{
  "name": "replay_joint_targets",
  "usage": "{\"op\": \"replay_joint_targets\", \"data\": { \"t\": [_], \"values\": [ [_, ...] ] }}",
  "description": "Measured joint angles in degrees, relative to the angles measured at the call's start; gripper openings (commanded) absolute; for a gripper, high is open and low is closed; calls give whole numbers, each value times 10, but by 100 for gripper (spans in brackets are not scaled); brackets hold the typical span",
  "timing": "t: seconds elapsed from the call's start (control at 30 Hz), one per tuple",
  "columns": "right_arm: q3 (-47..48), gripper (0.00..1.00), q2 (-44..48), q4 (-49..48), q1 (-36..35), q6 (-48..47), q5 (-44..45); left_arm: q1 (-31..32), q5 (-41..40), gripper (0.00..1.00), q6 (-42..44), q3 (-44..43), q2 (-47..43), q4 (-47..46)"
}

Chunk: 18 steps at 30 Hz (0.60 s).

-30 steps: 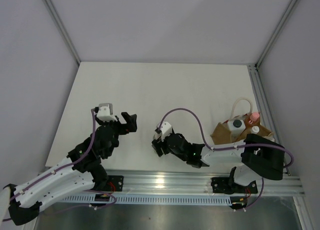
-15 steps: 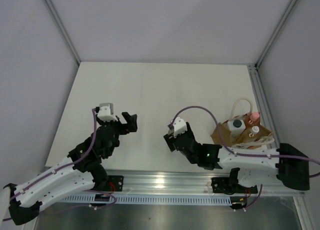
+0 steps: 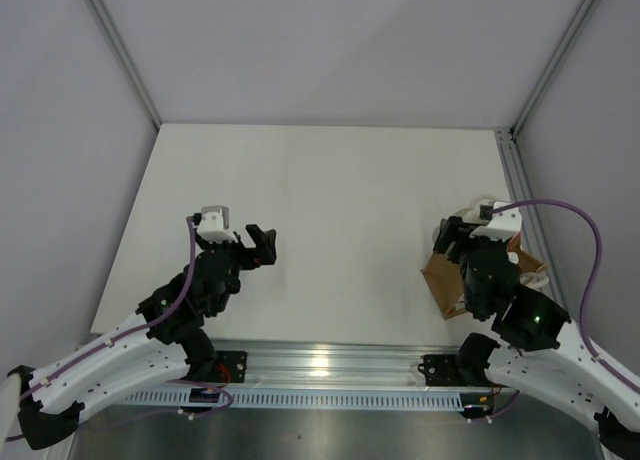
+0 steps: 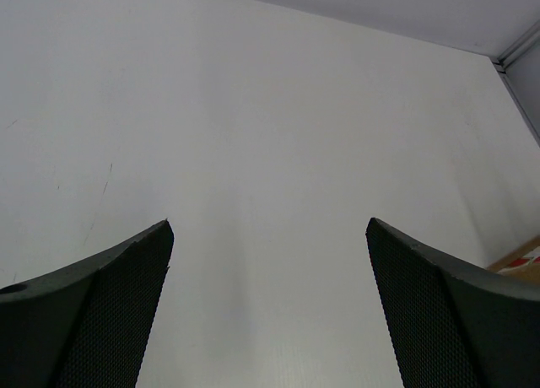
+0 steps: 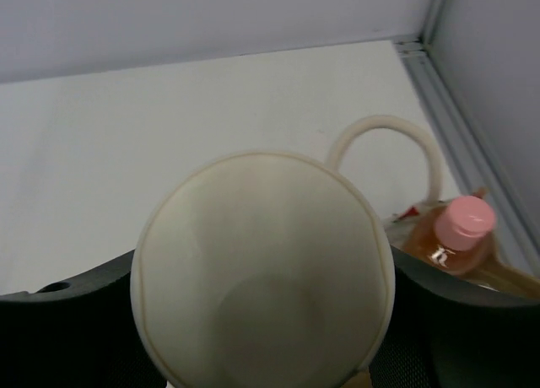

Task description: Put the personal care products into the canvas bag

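Observation:
My right gripper [image 5: 263,308] is shut on the squat off-white cylinder [image 5: 261,270], whose round end fills the right wrist view. In the top view the right gripper [image 3: 455,238] hangs over the tan canvas bag [image 3: 438,277] at the table's right edge. Beyond the cylinder I see the bag's cream loop handle [image 5: 384,125] and the orange bottle with its pink cap [image 5: 462,223] standing in the bag. The right arm hides the rest of the bag's contents from above. My left gripper [image 3: 262,243] is open over bare table at the left, with nothing between its fingers [image 4: 101,312].
A metal rail [image 3: 520,190] runs along the table's right edge, close behind the bag. White enclosure walls [image 3: 330,50] stand around the table. A tan corner with red print [image 4: 521,260] shows at the far right of the left wrist view.
The right arm has swung from the table's middle to the right and now holds the cylinder over the bag. The left arm has not moved.

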<state>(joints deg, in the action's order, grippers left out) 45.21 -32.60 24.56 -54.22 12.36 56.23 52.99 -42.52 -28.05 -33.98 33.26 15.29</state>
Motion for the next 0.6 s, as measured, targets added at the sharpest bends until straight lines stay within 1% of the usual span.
{"op": "replay_joint_targets", "data": {
  "t": [0.13, 0.23, 0.37, 0.47, 0.6],
  "values": [
    [0, 0, 24, 29, 61, -3, 16, 0, 11, 99, 0, 0, -1, -1],
    [1, 0, 17, 52, 102, 2, 17, 0, 14, 99, 0, 0, -4, -2],
    [2, 0, 0, 97, 150, 30, 14, 0, 21, 99, 0, 0, -7, -3],
    [2, 0, 0, 122, 167, 56, 10, 0, 24, 99, 0, 0, -7, -4],
    [6, 0, 16, 147, 172, 84, 9, 0, 27, 99, 0, 0, -7, -6]
  ]
}}
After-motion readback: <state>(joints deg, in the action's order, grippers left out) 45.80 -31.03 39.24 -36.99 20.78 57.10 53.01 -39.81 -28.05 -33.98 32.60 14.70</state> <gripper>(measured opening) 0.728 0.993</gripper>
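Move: The right hand, holding the pale bottle, has the canvas bag's middle about 13 cm to its right, roughly level fore and aft and some 20 cm below. In the bag, the pink-capped bottle is about 18 cm right and 3 cm ahead of this hand. The bag's far handle is about 11 cm right and 8 cm ahead. From the left hand, the bag is some 58 cm right, about level fore and aft and 14 cm below. The right hand keeps the pale bottle pinched between its fingers and carries it about 8 cm to the right towards the bag, quickly at first and then easing almost to a stop. On the way it turns some 20 degrees clockwise, dips its fingertips slightly and, after a level start, sinks about 3 cm towards the bag's mouth without letting go. ##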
